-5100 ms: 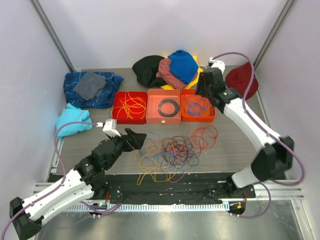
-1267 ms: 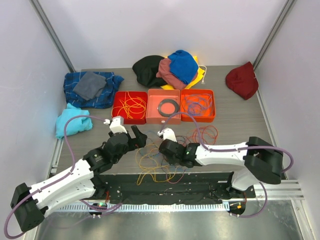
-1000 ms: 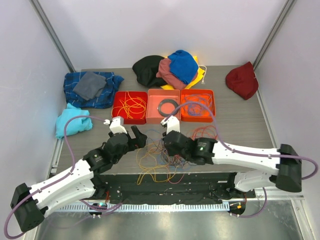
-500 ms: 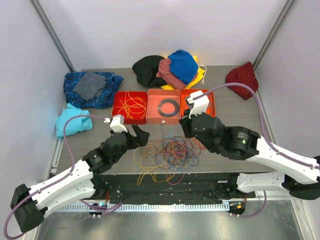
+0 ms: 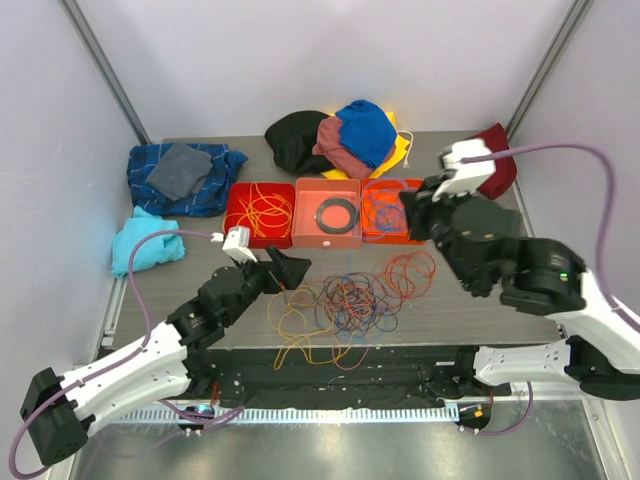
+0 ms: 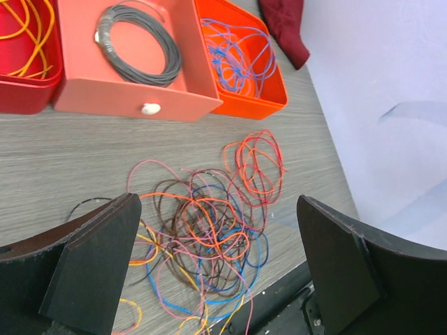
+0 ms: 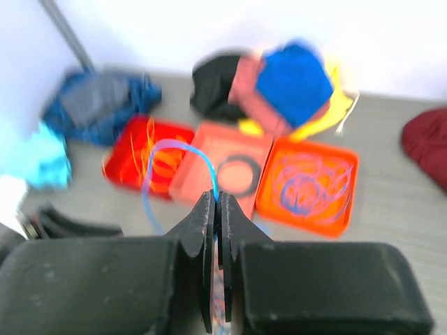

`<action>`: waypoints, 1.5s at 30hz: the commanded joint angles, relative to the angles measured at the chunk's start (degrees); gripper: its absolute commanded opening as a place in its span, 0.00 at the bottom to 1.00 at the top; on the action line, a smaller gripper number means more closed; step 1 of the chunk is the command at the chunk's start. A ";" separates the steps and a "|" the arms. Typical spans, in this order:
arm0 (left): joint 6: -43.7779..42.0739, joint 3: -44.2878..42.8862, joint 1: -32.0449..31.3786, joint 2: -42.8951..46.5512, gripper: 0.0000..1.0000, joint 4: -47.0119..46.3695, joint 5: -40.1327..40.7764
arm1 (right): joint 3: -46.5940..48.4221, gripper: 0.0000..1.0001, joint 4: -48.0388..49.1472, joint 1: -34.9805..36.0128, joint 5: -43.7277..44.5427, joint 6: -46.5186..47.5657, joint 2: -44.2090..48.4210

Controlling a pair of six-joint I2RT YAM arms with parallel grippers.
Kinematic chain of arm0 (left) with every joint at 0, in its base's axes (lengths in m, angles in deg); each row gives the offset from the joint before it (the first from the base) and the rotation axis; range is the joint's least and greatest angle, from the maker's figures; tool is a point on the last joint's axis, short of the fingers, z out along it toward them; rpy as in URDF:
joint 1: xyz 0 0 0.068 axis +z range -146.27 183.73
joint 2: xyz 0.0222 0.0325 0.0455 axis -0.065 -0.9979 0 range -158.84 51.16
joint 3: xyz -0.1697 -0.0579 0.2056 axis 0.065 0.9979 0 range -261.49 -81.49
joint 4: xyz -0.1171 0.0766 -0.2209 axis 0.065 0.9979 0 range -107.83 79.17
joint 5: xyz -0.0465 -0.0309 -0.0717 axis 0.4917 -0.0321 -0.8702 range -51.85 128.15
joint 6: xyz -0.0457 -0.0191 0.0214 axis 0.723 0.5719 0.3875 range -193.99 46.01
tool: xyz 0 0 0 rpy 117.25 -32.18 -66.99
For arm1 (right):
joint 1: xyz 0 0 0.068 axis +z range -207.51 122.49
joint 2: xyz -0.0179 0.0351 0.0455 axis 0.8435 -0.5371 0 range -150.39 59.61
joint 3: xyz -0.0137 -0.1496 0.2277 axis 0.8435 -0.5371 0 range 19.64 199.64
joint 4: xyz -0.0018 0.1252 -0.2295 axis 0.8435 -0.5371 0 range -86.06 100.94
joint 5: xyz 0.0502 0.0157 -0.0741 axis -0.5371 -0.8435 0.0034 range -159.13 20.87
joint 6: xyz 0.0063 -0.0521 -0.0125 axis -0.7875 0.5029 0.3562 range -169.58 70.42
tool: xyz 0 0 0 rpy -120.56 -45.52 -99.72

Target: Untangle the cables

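Note:
A tangle of thin cables (image 5: 345,300) in orange, blue, red, brown and yellow lies on the table's near middle. It also shows in the left wrist view (image 6: 209,223). My left gripper (image 5: 287,268) is open and empty at the tangle's left edge, with its fingers (image 6: 98,258) wide apart above the tangle. My right gripper (image 5: 413,214) is raised high over the orange tray (image 5: 424,236). In the right wrist view it (image 7: 218,201) is shut on a thin blue cable (image 7: 149,174) that loops up and to the left of the jaws.
Three trays stand in a row behind the tangle. A red one (image 5: 233,225) holds orange and yellow cables, a middle one (image 5: 327,238) holds a black ring (image 5: 337,212), and the orange one holds blue cables. Clothes lie at the back (image 5: 340,135), left (image 5: 185,175) and right (image 5: 497,160).
My right arm has lifted from the tangle and swung back and right toward the orange tray, shut on a blue cable. My left gripper has edged a little toward the tangle.

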 commanded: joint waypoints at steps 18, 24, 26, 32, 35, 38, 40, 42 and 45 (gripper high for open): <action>2.10 0.76 0.13 -3.89 0.99 -4.94 -4.97 | 7.55 0.01 5.50 -15.26 0.75 7.52 -4.55; -0.54 1.55 0.13 9.13 1.00 6.74 2.42 | 2.88 0.01 5.76 -37.00 -20.98 1.01 -11.03; -0.81 1.64 0.13 13.35 1.00 9.21 4.26 | 2.08 0.01 7.87 -39.56 -23.99 0.04 -13.33; -1.25 2.87 0.13 20.82 1.00 15.29 6.91 | 1.90 0.01 13.06 -43.08 -26.20 -1.20 -20.80; -1.51 3.75 0.13 23.03 1.00 16.43 8.05 | 2.70 0.01 14.37 -44.22 -25.49 -1.11 -24.06; -1.42 4.02 0.13 24.09 1.00 17.74 8.84 | 2.61 0.01 15.69 -45.54 -25.67 -1.28 -25.99; -1.34 4.02 0.21 24.79 1.00 18.36 8.84 | 2.61 0.01 16.13 -46.16 -25.49 -1.20 -26.78; -1.16 4.02 0.13 25.40 1.00 19.06 8.93 | 2.61 0.01 16.40 -46.34 -25.49 -1.28 -27.49; -0.63 4.80 0.13 26.02 1.00 19.24 8.93 | 2.52 0.01 16.66 -46.34 -25.67 -1.29 -28.02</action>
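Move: The right hand is high up, already pinching a blue cable that is to go into the orange box. The box lies about 20 cm ahead, 5 cm to the right and some 41 cm below. Beside it, the pink box with the grey coil is about 20 cm ahead and 10 cm to the left. The cable tangle lies about 1 cm back and 6 cm left, the red coil 6 cm ahead and 7 cm right. From the left hand the orange box is about 19 cm ahead, 25 cm right and 18 cm lower. Up and slightly right at first, by about 9 cm, the right hand draws the blue cable higher; it then sweeps some 22 cm forward while sinking about as far, to over the orange box, turning clockwise and tipping down some 15 degrees, fingers still shut on the cable. The empty, open left hand dips right, then swings back left, away from the tangle. ##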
